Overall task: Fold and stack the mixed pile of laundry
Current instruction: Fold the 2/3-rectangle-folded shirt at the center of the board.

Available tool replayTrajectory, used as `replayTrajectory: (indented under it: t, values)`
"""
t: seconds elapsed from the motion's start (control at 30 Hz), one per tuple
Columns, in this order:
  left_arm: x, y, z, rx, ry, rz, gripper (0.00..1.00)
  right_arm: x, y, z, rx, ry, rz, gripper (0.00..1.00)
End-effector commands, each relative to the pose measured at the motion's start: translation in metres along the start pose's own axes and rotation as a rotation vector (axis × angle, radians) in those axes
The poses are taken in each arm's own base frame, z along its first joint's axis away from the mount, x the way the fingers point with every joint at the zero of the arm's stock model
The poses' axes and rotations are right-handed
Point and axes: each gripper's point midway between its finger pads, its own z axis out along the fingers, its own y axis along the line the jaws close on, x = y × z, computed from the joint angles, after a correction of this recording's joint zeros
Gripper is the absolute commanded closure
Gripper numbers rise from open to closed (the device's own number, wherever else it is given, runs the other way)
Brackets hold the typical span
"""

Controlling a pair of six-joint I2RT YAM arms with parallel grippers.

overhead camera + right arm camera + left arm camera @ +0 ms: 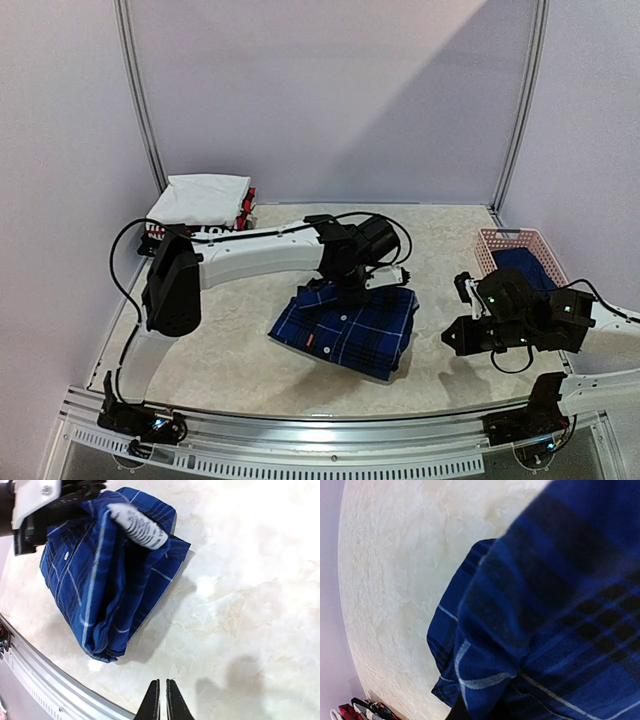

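The dark-blue plaid shirt [350,330] lies folded into a thick rectangle at the middle of the table. My left gripper [352,290] reaches down onto its far edge and is shut on the plaid cloth. In the left wrist view the shirt [545,610] fills most of the frame and drapes over the dark fingers [459,714]. My right gripper [163,700] is shut and empty, hovering over bare table to the right of the shirt [100,580]. It shows in the top view as the right gripper [452,338]. Navy cloth [525,268] lies in the basket.
A pink lattice basket [500,240] stands at the right edge of the table. A stack of folded white and black garments [200,200] sits in the back left corner. The metal rail [320,440] runs along the table's near edge.
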Motion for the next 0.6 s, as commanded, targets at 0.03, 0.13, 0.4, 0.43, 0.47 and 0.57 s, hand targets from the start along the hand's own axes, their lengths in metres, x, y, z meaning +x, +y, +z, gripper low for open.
replayTrajectory:
  t: [0.03,0.13,0.4,0.43,0.47,0.57]
  values:
    - [0.004,0.016,0.022,-0.051,0.018,-0.014,0.91,-0.003,0.001,-0.003,-0.004,-0.018,0.005,0.93]
    - [0.001,0.022,0.028,-0.084,-0.001,-0.023,0.68,-0.005,0.006,-0.004,-0.032,-0.024,0.006,0.93]
    - [-0.004,0.062,-0.007,-0.222,-0.082,-0.161,0.4,-0.014,0.034,0.0,-0.134,-0.019,0.0,0.93]
    - [-0.003,0.068,-0.017,-0.239,-0.101,-0.193,0.37,-0.016,0.038,-0.001,-0.146,-0.018,-0.001,0.93]
    - [-0.002,0.074,-0.027,-0.262,-0.118,-0.224,0.34,-0.017,0.041,0.001,-0.157,-0.016,-0.001,0.93]
    - [0.006,0.089,-0.058,-0.323,-0.152,-0.324,0.31,-0.019,0.059,0.001,-0.238,-0.008,-0.003,0.93]
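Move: The left hand still pinches the upper fold of the shirt; the shirt's middle lies about 8 cm back towards the base, 2 cm to its left and 4 cm lower, with the laundry stack some 40 cm to its left and 19 cm ahead. From the shut, empty right hand the shirt's middle is roughly 19 cm left, 6 cm ahead and 9 cm below. The basket stands about 24 cm to the right hand's right and 20 cm farther out. The left hand reaches about 3.5 cm forward across the shirt while sinking a last 1.5 cm, its fingers opening from shut to about two thirds and letting go of the pinched fold, then lifts back some 1.5 cm and starts leftwards, fingertips swinging up and outward by nearly 10 degrees. The right hand, after a short wait with fingers still shut, eases some 3 cm to its left towards the shirt's right-hand edge, rising a little and touching nothing. ##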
